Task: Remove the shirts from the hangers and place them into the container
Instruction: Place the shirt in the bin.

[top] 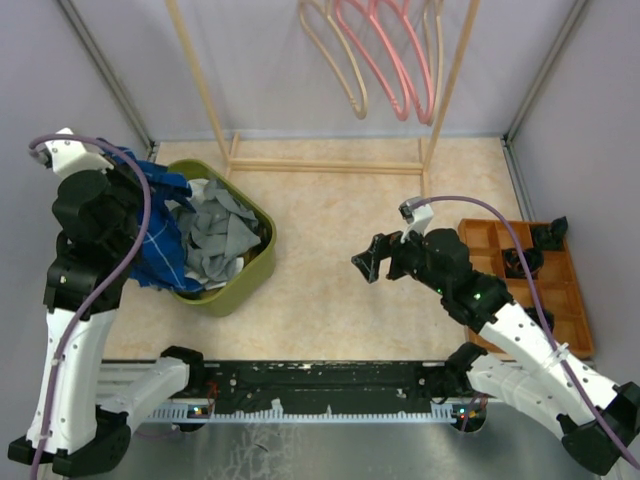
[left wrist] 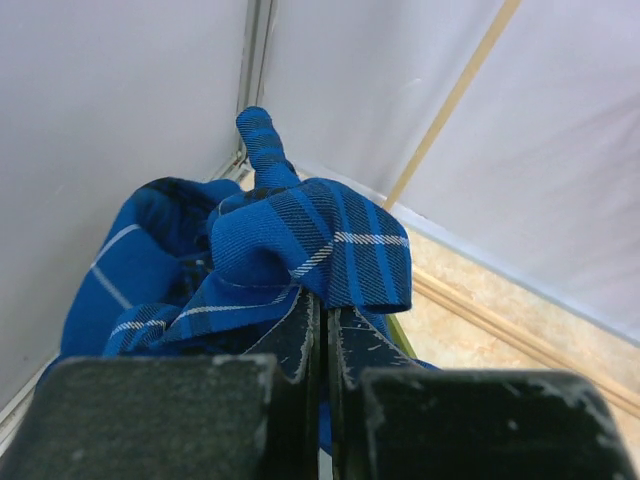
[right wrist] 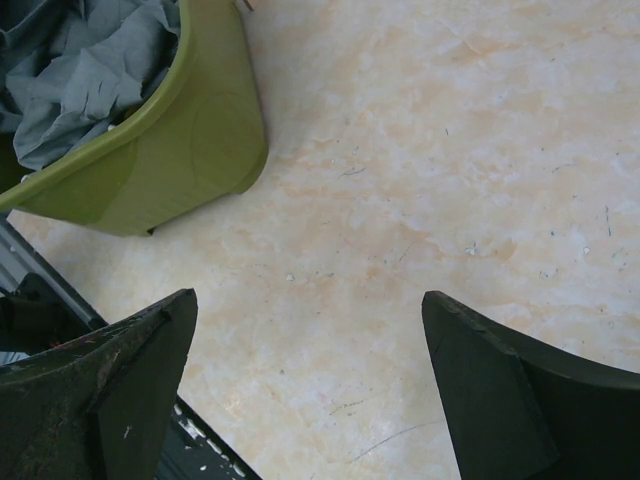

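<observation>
My left gripper is shut on a fold of the blue shirt with thin white check lines. In the top view that blue shirt hangs from the left arm over the left rim of the olive-green container, partly inside it. A crumpled grey shirt fills the basin, and a bit of white cloth shows at its far end. Empty pink hangers and wood-coloured hangers hang on the rack. My right gripper hovers open above the tabletop, with nothing between its fingers.
The wooden rack frame stands at the back of the table. An orange divided tray with black parts lies at the right, beside the right arm. The right wrist view shows the container's wall and the grey shirt at upper left.
</observation>
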Motion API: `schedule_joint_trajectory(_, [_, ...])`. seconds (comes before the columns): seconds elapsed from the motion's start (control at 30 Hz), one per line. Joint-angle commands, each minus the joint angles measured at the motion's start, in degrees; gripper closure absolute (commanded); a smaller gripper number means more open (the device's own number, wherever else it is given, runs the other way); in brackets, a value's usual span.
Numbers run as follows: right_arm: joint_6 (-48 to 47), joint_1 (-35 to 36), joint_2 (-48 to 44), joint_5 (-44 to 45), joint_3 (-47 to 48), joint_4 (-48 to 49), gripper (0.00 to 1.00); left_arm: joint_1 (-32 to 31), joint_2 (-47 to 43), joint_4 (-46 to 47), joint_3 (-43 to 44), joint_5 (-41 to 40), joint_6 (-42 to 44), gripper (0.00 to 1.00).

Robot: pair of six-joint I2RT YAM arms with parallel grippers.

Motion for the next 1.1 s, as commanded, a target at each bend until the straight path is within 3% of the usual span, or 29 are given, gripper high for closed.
schedule_joint_trajectory(0.0, [0.2,0.4,0.6,-0.5,0.7,2.7,0.06,0.2,0.7,3.7,1.1,-0.3,2.3,1.00])
schedule_joint_trajectory(0.13, [0.3,0.3,1.2,-0.9,0.7,3.1,0.06,0.2,7.1,1.5,1.4,8.0,3.3,1.00])
schedule_joint_trajectory(0.23, [0.3,0.3,1.4,-0.9,0.6,3.1,0.05,0.2,15.5,0.4,0.4,18.8,2.6,1.00])
schedule_joint_trajectory(0.4, [-0.4,0.4,0.9,-0.3,0.6,2.0,0.05,0.7,27.3,-5.1,-2.9,22.2,-4.4,1.00])
schedule_joint_trajectory(0.57, [-1.5,0.3,-0.1,0.6,0.2,1.0,0.04,3.7,28.6,1.2,-16.0,27.0,-6.0,1.00])
schedule_joint_trajectory(0.83, [-2.9,0.4,1.2,0.3,0.6,1.6,0.03,7.3,26.6,1.7,-15.4,29.7,-4.2,1.00])
schedule_joint_trajectory(0.93, [-3.2,0.3,1.7,-0.5,0.6,2.4,0.03,7.3,28.4,-0.2,-12.7,35.2,-0.5,0.86])
schedule_joint_trajectory(1.03, [-4.4,0.4,2.5,-1.2,1.6,1.9,0.03,7.3,30.7,-8.3,-7.8,35.7,-0.8,0.76])
schedule_joint_trajectory(1.07, [-4.8,0.4,2.8,-1.2,2.0,1.2,0.02,7.3,29.4,-8.1,-7.5,35.7,-1.0,0.64])
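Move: The left hand, holding the blue plaid shirt, is high over the bin's left side; the green bin's middle is some 5 cm ahead, 6 cm to the right and 37 cm below. The grey shirt inside it lies about 5 cm ahead, 10 cm right and 32 cm down. The rack's left foot stands roughly 27 cm ahead, 14 cm right and 43 cm down. From the idle right hand the bin is about 10 cm ahead, 42 cm left and 15 cm lower. Still pinching the blue shirt, the left hand brings it down nearly 30 cm onto the pile in the bin, swinging forward about 12 cm and right some 8 cm as the fingers tip down roughly 45 degrees. Low down it eases back a few centimetres, then rises 2–3 cm while the fingers begin to open, reaching about a fifth. ##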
